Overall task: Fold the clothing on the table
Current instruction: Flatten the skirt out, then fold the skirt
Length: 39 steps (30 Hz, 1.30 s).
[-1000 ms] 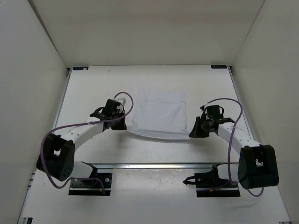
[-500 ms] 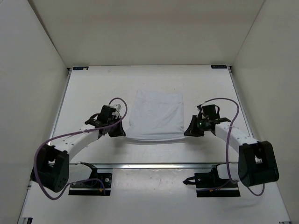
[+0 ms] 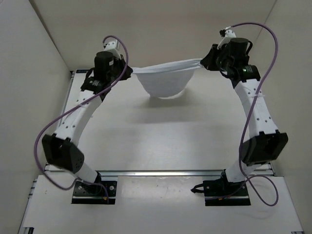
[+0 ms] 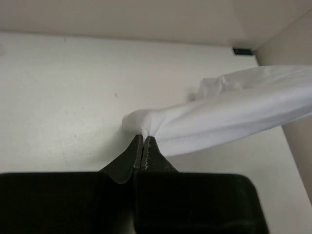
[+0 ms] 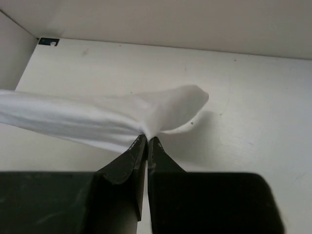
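Observation:
The white clothing [image 3: 165,79] hangs in the air between both arms at the far end of the table [image 3: 161,136], stretched along its upper edge and sagging in the middle. My left gripper [image 3: 128,68] is shut on its left corner [image 4: 146,127]. My right gripper [image 3: 203,62] is shut on its right corner [image 5: 151,127]. In the left wrist view the clothing [image 4: 234,114] runs off to the right; in the right wrist view the clothing [image 5: 87,119] runs off to the left. Its shadow falls on the table below.
White walls [image 3: 156,29] close in the table at the back and both sides. A metal rail [image 3: 161,172] crosses near the arm bases. Purple cables [image 3: 53,131] loop beside each arm.
Both grippers have lifted the clothing off the table and carried it up and toward the far wall. Earlier it lay flat between them, low near the table's middle.

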Each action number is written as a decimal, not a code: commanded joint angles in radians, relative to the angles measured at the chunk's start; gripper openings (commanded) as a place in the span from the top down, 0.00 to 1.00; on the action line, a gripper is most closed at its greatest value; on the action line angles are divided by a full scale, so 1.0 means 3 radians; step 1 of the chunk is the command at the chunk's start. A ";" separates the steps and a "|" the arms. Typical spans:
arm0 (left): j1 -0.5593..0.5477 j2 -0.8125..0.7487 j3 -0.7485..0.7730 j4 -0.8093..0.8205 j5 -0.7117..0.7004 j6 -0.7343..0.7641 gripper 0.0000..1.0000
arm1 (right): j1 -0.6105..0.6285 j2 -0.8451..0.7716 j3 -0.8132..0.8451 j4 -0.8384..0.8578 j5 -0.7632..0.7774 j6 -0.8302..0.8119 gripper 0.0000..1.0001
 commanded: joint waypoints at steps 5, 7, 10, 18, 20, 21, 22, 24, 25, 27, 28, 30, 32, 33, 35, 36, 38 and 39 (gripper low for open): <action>-0.0137 -0.0979 -0.1029 0.0104 -0.0451 0.0182 1.00 | -0.0182 -0.0889 -0.1678 0.0216 0.0039 -0.0158 1.00; -0.0240 -0.1194 -0.1636 0.0068 -0.0375 0.0065 1.00 | -0.0188 -0.1175 -0.2448 0.0360 0.0013 -0.0112 1.00; -0.0418 -0.1592 -0.2387 0.0022 -0.0241 -0.0221 1.00 | -0.0101 -0.1631 -0.3201 0.0310 -0.0002 0.0000 1.00; -0.0685 -0.2957 -0.3387 -0.0581 0.0045 -0.0851 1.00 | 0.0584 -0.2659 -0.4160 -0.0023 -0.0114 0.0649 1.00; -0.0481 -0.3025 -0.3382 -0.0566 0.0142 -0.0821 1.00 | 0.0579 -0.2695 -0.4170 0.0038 -0.0171 0.0701 1.00; -0.0435 -0.2909 -0.3382 -0.0510 0.0208 -0.0790 1.00 | 0.0493 -0.2630 -0.4160 0.0119 -0.0211 0.0681 1.00; -0.0348 -0.2816 -0.3276 -0.0485 0.0270 -0.0714 1.00 | 0.0350 -0.2573 -0.4135 0.0186 -0.0298 0.0640 1.00; -0.0368 -0.2317 -0.3076 -0.0388 0.0235 -0.0560 1.00 | 0.0176 -0.2181 -0.3966 0.0248 -0.0411 0.0517 1.00; -0.0383 -0.2031 -0.2908 -0.0321 0.0209 -0.0514 1.00 | 0.0109 -0.1956 -0.3814 0.0248 -0.0376 0.0431 1.00; -0.0348 -0.1576 -0.2642 -0.0229 0.0224 -0.0351 1.00 | 0.0093 -0.1670 -0.3573 0.0294 -0.0340 0.0313 1.00; -0.0327 -0.1279 -0.2403 -0.0178 0.0234 -0.0330 1.00 | 0.0119 -0.1561 -0.3415 0.0329 -0.0309 0.0277 1.00; -0.0307 -0.0875 -0.2044 -0.0122 0.0245 -0.0248 1.00 | 0.0063 -0.1219 -0.3174 0.0386 -0.0268 0.0231 1.00; -0.0327 -0.0480 -0.1524 -0.0152 0.0199 -0.0166 1.00 | 0.0032 -0.0983 -0.2883 0.0462 -0.0284 0.0200 1.00; -0.0317 -0.0241 -0.1394 -0.0187 0.0194 -0.0126 1.00 | 0.0027 -0.0810 -0.2806 0.0468 -0.0294 0.0180 1.00; -0.0317 0.0062 -0.0905 -0.0264 0.0158 -0.0079 1.00 | -0.0034 -0.0544 -0.2413 0.0432 -0.0360 0.0113 1.00; -0.0307 0.0235 -0.0725 -0.0290 0.0127 -0.0054 1.00 | -0.0045 -0.0411 -0.2325 0.0407 -0.0380 0.0098 1.00; -0.0291 0.0431 -0.0530 -0.0285 0.0071 -0.0033 1.00 | -0.0070 -0.0191 -0.2004 0.0447 -0.0340 0.0047 1.00; -0.0251 0.0583 -0.0418 -0.0265 0.0051 -0.0033 1.00 | -0.0080 -0.0033 -0.1891 0.0478 -0.0375 0.0021 0.96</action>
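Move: Both hands already hold the skirt up by its two top corners, some 31 cm apart. Its hanging middle is about 15 cm right of the left hand and 7 cm below, and 16 cm left of the right hand and 11 cm below, level fore and aft with both. The landing spot on the table is roughly 8 cm back, 16 right and 27 below the left hand; 10 back, 15 left and 32 below the right. Still pinching the skirt's corners in shut fingers, both hands swing it back towards the bases and down, the left after a brief lift: roughly 27 cm back, 20 down on the left and 26 on the right. Then they sweep forward nearly level, 20 cm left and 17 right, the left also drifting rightward, ending tipped down some 25 to 30 degrees. ##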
